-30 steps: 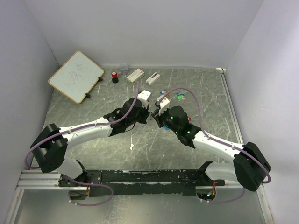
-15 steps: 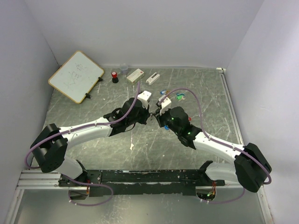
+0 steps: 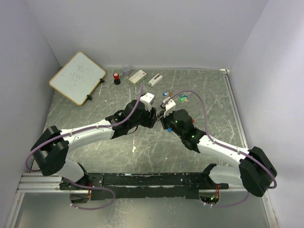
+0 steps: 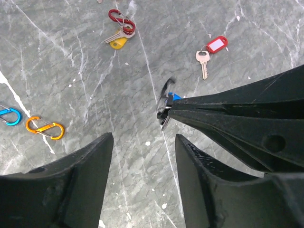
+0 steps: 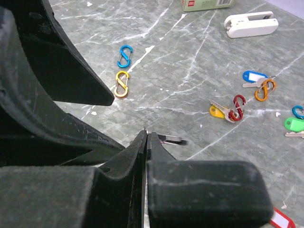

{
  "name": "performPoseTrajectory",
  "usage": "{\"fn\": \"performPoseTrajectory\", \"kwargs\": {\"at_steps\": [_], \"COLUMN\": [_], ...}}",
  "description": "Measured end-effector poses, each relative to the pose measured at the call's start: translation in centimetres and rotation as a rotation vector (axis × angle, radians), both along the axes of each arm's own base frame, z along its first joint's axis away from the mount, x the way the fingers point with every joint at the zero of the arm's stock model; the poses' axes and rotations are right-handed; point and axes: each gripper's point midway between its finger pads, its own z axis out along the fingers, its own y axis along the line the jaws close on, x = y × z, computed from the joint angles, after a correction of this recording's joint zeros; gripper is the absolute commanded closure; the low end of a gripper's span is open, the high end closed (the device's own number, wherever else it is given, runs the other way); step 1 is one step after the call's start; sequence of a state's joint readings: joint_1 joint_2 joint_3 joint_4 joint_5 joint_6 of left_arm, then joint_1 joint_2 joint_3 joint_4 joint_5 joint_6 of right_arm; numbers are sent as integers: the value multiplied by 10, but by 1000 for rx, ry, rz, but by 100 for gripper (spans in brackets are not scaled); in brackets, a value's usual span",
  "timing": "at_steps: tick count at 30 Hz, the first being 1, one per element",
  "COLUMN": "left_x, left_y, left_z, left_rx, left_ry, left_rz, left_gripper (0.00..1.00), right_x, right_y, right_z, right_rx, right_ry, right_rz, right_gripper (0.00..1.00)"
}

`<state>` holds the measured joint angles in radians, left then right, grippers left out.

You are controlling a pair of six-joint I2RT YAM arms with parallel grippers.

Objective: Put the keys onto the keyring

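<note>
My right gripper (image 5: 146, 134) is shut on a small metal keyring (image 4: 163, 112), held well above the table. A blurred dark piece hangs from the ring. My left gripper (image 4: 144, 137) stands open right beside it, nothing between its fingers. Loose keys lie on the table: a red-tagged key (image 4: 212, 49), a yellow key (image 4: 118, 42) hooked to a red clip, a blue-tagged key (image 5: 254, 76) with an orange clip, and a green tag (image 5: 294, 124). In the top view both grippers (image 3: 158, 117) meet at the table's middle.
An orange clip (image 4: 45, 128) and a blue clip (image 4: 9, 116) lie to the left. At the back stand a whiteboard (image 3: 77, 77), a red object (image 3: 116, 77), a small cup (image 3: 126, 70), a box (image 3: 137, 76) and a white holder (image 3: 155, 79).
My left gripper's jaws have opened; they were shut before. Both arms have barely shifted, and the right gripper stays shut.
</note>
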<state>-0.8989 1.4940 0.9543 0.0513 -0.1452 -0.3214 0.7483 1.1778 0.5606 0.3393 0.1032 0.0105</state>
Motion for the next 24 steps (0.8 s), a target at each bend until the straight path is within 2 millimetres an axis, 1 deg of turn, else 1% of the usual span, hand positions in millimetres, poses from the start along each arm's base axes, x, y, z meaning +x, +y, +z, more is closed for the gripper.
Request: {"fn": "performPoseTrajectory", "kwargs": {"at_steps": [4,8,10,14,16,19,22,24], "left_x": [1,3,4,7,10,16,19,18], "left_y": [2,12,19,36,42,50,54,55], "left_z": [0,0,3,10,10,1,-18,-28], "left_rx": [4,2,-2,-27,-34,-19,22,39], "left_ry": [0,-3,-7,-18,-14,5,42,58], "left_rz": [16,69,105,193,225,256,274,273], "left_gripper": [30,27,22,8,6,5,4,3], "right_x": [2,4,5,10,17,28,42,49], "right_y": [-3,-5,-8,-19,-28,-40,-56,-67], "right_z": [1,1,0,-4,-5,-8,-10,-14], "right_rx": [-3,-4,-7,-26,-37,-47,-41,-34], "right_ry": [-4,-5,-3,11,23,46,71,90], "right_rz": [-18,-36,-53,-129,-200,-292,-386,-439], "right_gripper": [100,100,100,100,100,100,100,100]}}
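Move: The right fingers still hold the black keyring, with its key. The green-tagged key set lies about 18 cm ahead and 13 cm to their right, the red ring with the yellow key 12 cm ahead and 4 cm right, and the blue-tagged key level and 5 cm right, all on the table some 14 cm below. From the empty left hand, the loose orange ring is roughly 7 cm ahead, 9 cm left and 14 cm below, with the light-blue ring 4 cm farther out and left of it. Part the hands: swing the right gripper, shut on the black keyring, about 7 cm right and 5 cm forward towards the finished key sets, slowly at first, sinking slightly and turning some 25 degrees clockwise. Draw the left gripper left and a little forward towards the loose orange ring, opening the fingers wide and turning counter-clockwise, rising barely, then dipping. ##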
